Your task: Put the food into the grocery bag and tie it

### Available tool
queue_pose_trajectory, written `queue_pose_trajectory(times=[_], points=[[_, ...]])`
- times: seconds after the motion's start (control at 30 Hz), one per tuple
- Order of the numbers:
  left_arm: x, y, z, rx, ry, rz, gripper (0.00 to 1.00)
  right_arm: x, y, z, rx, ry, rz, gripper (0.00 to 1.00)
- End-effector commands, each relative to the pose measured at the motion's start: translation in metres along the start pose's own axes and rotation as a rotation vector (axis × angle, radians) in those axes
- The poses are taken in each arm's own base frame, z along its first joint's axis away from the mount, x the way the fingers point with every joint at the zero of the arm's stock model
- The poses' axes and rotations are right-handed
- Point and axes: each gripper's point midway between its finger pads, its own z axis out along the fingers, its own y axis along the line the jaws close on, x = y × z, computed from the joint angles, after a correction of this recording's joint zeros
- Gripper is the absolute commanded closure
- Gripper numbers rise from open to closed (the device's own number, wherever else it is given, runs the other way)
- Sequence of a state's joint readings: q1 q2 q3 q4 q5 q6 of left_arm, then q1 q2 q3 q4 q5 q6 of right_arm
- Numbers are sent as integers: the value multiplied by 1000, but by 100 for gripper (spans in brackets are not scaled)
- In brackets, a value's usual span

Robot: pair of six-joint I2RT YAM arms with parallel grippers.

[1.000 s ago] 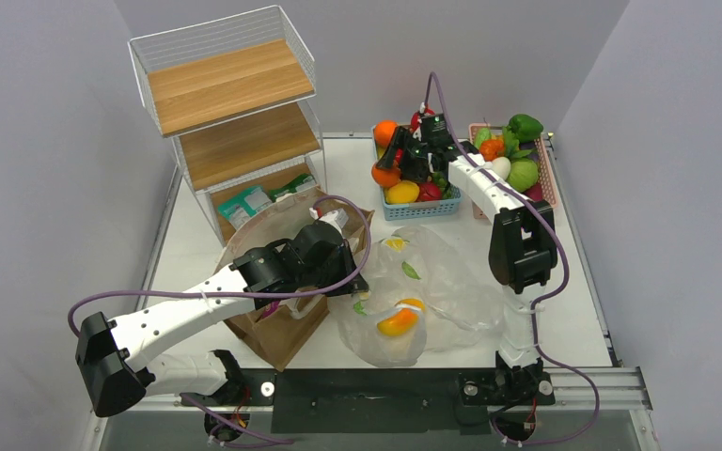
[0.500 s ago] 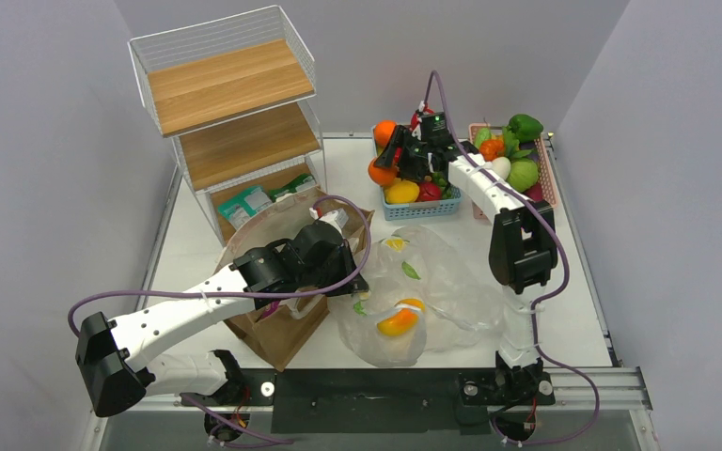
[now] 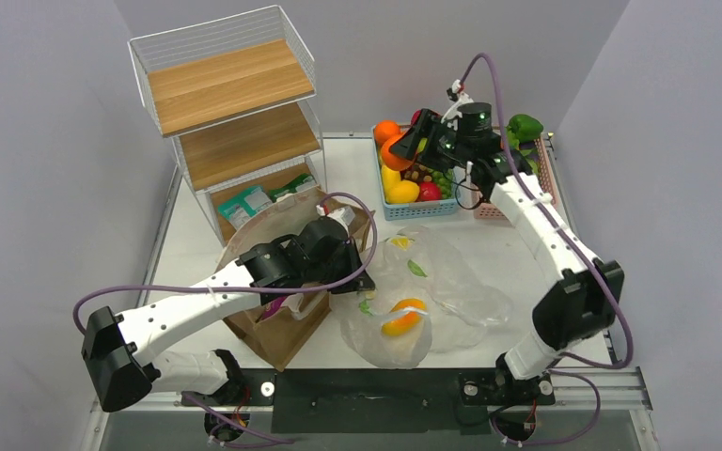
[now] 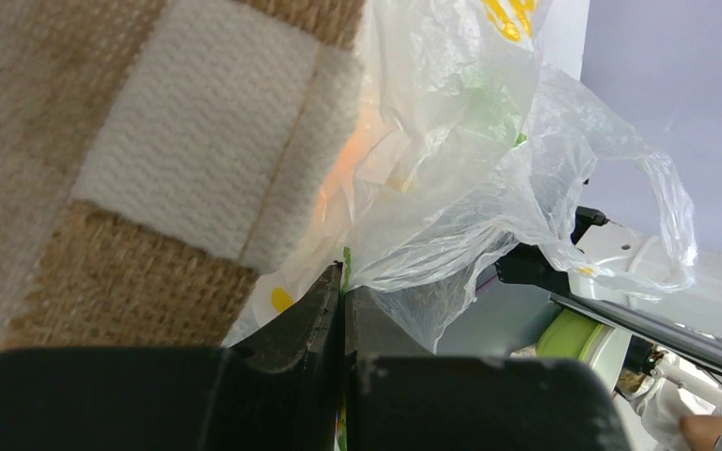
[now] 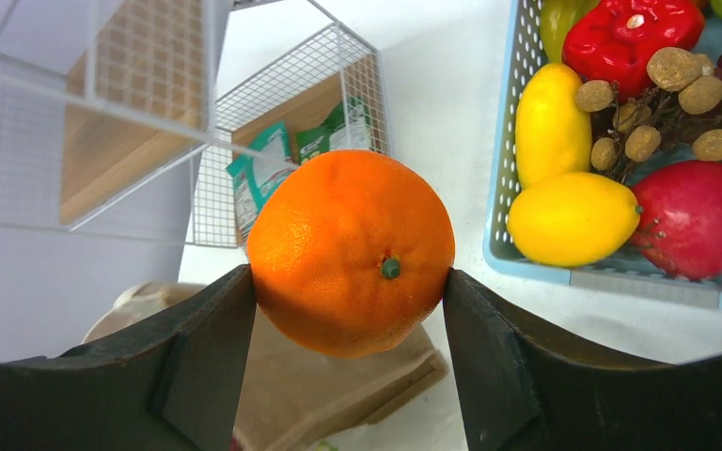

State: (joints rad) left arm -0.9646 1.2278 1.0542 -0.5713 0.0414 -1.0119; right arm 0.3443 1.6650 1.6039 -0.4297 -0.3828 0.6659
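Observation:
The grocery bag (image 3: 442, 291), thin crinkly plastic with lemon prints, lies on the table's near middle, and an orange and yellow fruit (image 3: 400, 319) shows through it. My left gripper (image 3: 355, 282) is shut on the bag's left edge; in the left wrist view the jaws (image 4: 343, 282) pinch the plastic film (image 4: 470, 188). My right gripper (image 3: 404, 150) hangs above the blue basket's left end, shut on a round orange (image 3: 396, 154). The right wrist view shows that orange (image 5: 350, 252) filling the gap in the gripper (image 5: 348, 282). Teal and green snack packets (image 3: 256, 200) stand on the lowest shelf.
The blue basket (image 3: 420, 210) holds yellow, red and orange fruit; a pink basket (image 3: 547, 174) of vegetables stands beside it. A wire rack with wooden shelves (image 3: 230, 89) fills the back left. A brown burlap bag (image 3: 277, 324) lies under my left arm.
My right gripper closed on the orange, lifted it out of the blue basket and swung up and right. The left arm kept its hold on the bag and barely moved.

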Motion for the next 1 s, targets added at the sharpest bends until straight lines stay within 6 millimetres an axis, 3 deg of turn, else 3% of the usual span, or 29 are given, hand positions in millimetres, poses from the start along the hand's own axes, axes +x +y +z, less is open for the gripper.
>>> queue_pose_trajectory(times=[0.0,0.17,0.37,0.47,0.67,0.97], points=[[-19,-28,-5,86,-44,11,100,8,20,-44,-34,-23,-69,64],[-21,-29,-3,87,-46,17,100,26,34,-83,-57,-9,-117,64],[-24,-27,-5,80,-51,22,100,62,42,-118,-79,45,-166,64],[-26,-26,-5,77,-55,27,100,84,40,-129,-66,81,-199,64],[-30,-25,-5,71,-64,35,100,135,52,-150,-117,179,-273,64],[-35,-23,-5,64,-79,42,100,184,42,-181,-100,269,-357,64]])
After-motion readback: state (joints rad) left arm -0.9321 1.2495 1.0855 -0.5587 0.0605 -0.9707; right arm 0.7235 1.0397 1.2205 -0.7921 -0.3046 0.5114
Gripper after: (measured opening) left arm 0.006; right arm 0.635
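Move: The orange in the right gripper is bound for the clear plastic grocery bag, whose middle lies about 21 cm back, 5 cm to the right and 22 cm below. The mango already inside is some 25 cm back, level sideways and 25 cm down; the brown tote is roughly 21 cm back, 22 cm left and 16 cm lower; the blue basket is 8 cm ahead, 4 cm right and 20 cm below. From the left gripper, the bag's middle is about 4 cm ahead, 9 cm right and 14 cm down. Draw the right gripper, keeping its hold on the orange, about 25 cm straight back from over the blue basket to above the grocery bag, beside the left gripper; let it rise some 3 cm at first, then sink back to its starting height, turning about 20 degrees counter-clockwise. Keep the left fingers shut on the bag's edge, easing forward barely 1 cm. ##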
